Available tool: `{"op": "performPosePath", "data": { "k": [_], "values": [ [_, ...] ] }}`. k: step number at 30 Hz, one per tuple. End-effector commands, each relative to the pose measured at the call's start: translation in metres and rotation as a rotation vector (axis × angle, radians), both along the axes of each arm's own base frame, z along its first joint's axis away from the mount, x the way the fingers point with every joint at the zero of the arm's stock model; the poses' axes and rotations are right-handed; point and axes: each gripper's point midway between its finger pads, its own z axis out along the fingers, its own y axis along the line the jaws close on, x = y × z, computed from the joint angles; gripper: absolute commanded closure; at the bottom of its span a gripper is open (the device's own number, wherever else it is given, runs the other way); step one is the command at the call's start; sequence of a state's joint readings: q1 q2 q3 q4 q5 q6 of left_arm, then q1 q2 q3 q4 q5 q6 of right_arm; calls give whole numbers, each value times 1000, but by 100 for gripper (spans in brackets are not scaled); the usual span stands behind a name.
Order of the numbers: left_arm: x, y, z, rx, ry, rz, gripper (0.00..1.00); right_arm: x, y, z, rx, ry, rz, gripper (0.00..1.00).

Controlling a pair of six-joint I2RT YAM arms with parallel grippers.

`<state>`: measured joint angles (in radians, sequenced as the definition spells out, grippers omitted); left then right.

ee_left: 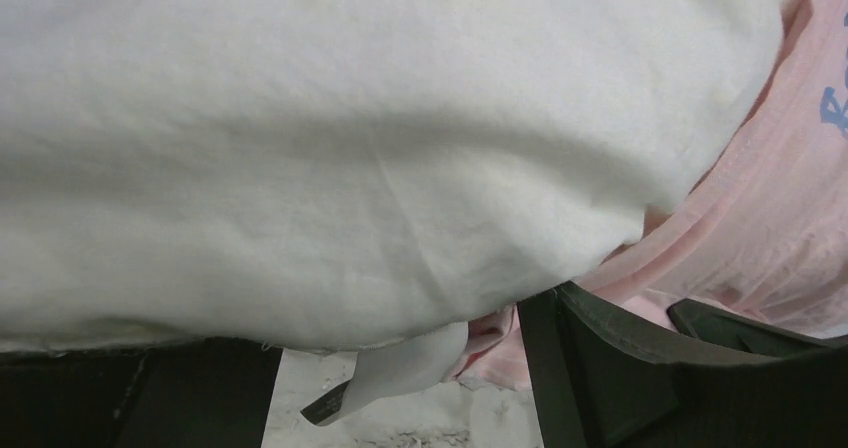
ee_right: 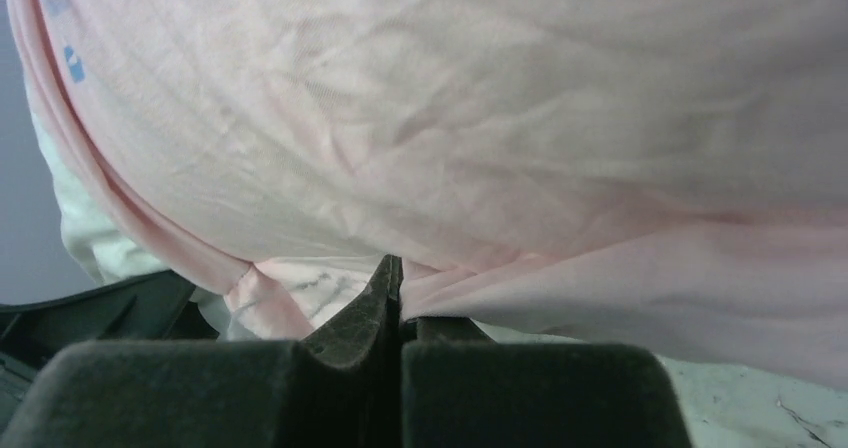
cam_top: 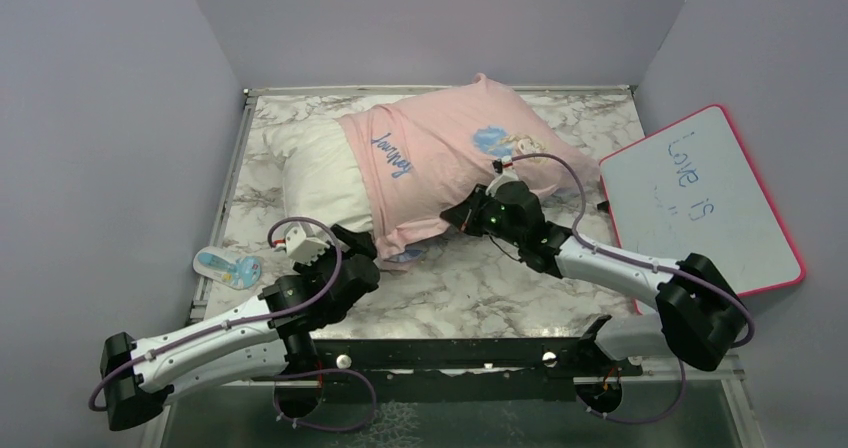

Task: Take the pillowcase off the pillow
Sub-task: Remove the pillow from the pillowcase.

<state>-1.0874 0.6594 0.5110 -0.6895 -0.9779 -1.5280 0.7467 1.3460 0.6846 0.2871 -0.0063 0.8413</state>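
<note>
The white pillow (cam_top: pixel 315 173) lies across the back of the marble table, its left end bare. The pale pink pillowcase (cam_top: pixel 450 158), "Journey" side up, covers its right part. My left gripper (cam_top: pixel 355 240) stands open at the pillow's near edge, beside the pillowcase's hem. In the left wrist view the pillow (ee_left: pixel 350 148) bulges just above the spread fingers (ee_left: pixel 600 368), a white tag (ee_left: pixel 400 368) hangs between them, and the pillowcase (ee_left: pixel 760 218) is to the right. My right gripper (cam_top: pixel 458 215) is shut on the pillowcase's near edge; the pink fabric (ee_right: pixel 500 118) is pinched at its tips (ee_right: pixel 400 288).
A pink-framed whiteboard (cam_top: pixel 700 203) with "Love is" written on it leans at the right wall. A small blue and white object (cam_top: pixel 228 267) lies near the table's left edge. Grey walls close in the left, back and right. Bare marble tabletop (cam_top: pixel 480 288) shows in front of the pillow.
</note>
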Motion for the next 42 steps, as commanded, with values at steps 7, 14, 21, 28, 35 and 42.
{"op": "performPosePath", "data": {
  "k": [7, 14, 21, 28, 35, 42],
  "values": [
    [18, 34, 43, 159, -145, 145, 72, -2, -34, -9, -88, -10, -89, 99],
    [8, 62, 33, 225, -66, 162, 100, 17, -101, -3, -282, -86, -343, 100],
    [4, 60, 39, 229, -43, 98, 100, 25, -132, -1, -331, -71, -352, 100],
    [6, 11, 49, 163, -61, -148, 100, -49, -23, 36, 155, -2, 267, 68],
    [5, -15, 55, 80, -74, -240, 100, -79, 9, 46, 258, -12, 332, 30],
    [1, -18, 60, 26, -92, -258, 100, -68, 39, 22, 296, 83, 247, 27]
  ]
}}
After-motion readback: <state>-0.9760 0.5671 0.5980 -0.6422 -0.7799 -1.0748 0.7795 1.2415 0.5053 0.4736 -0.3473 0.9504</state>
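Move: The white pillow's near edge sits between the open left fingers, its rim about 2 cm ahead and slightly above. The near corner of the pillowcase hem is some 8 cm to the left hand's right and 2 cm nearer the base; the Journey lettering lies about 9 cm right, 20 cm ahead. From the right gripper, which already pinches a fold of the pillowcase's near side, that hem corner lies roughly 14 cm left and 9 cm back, a little lower. Shut the left gripper on the pillow's near edge and keep the pinch while raising it about 3 cm, swaying a little left and back, the wrist turning clockwise. With the right, tug the held pillowcase fold about 8 cm to the right, then open, let go, and swing back and left towards the hem's near corner. ##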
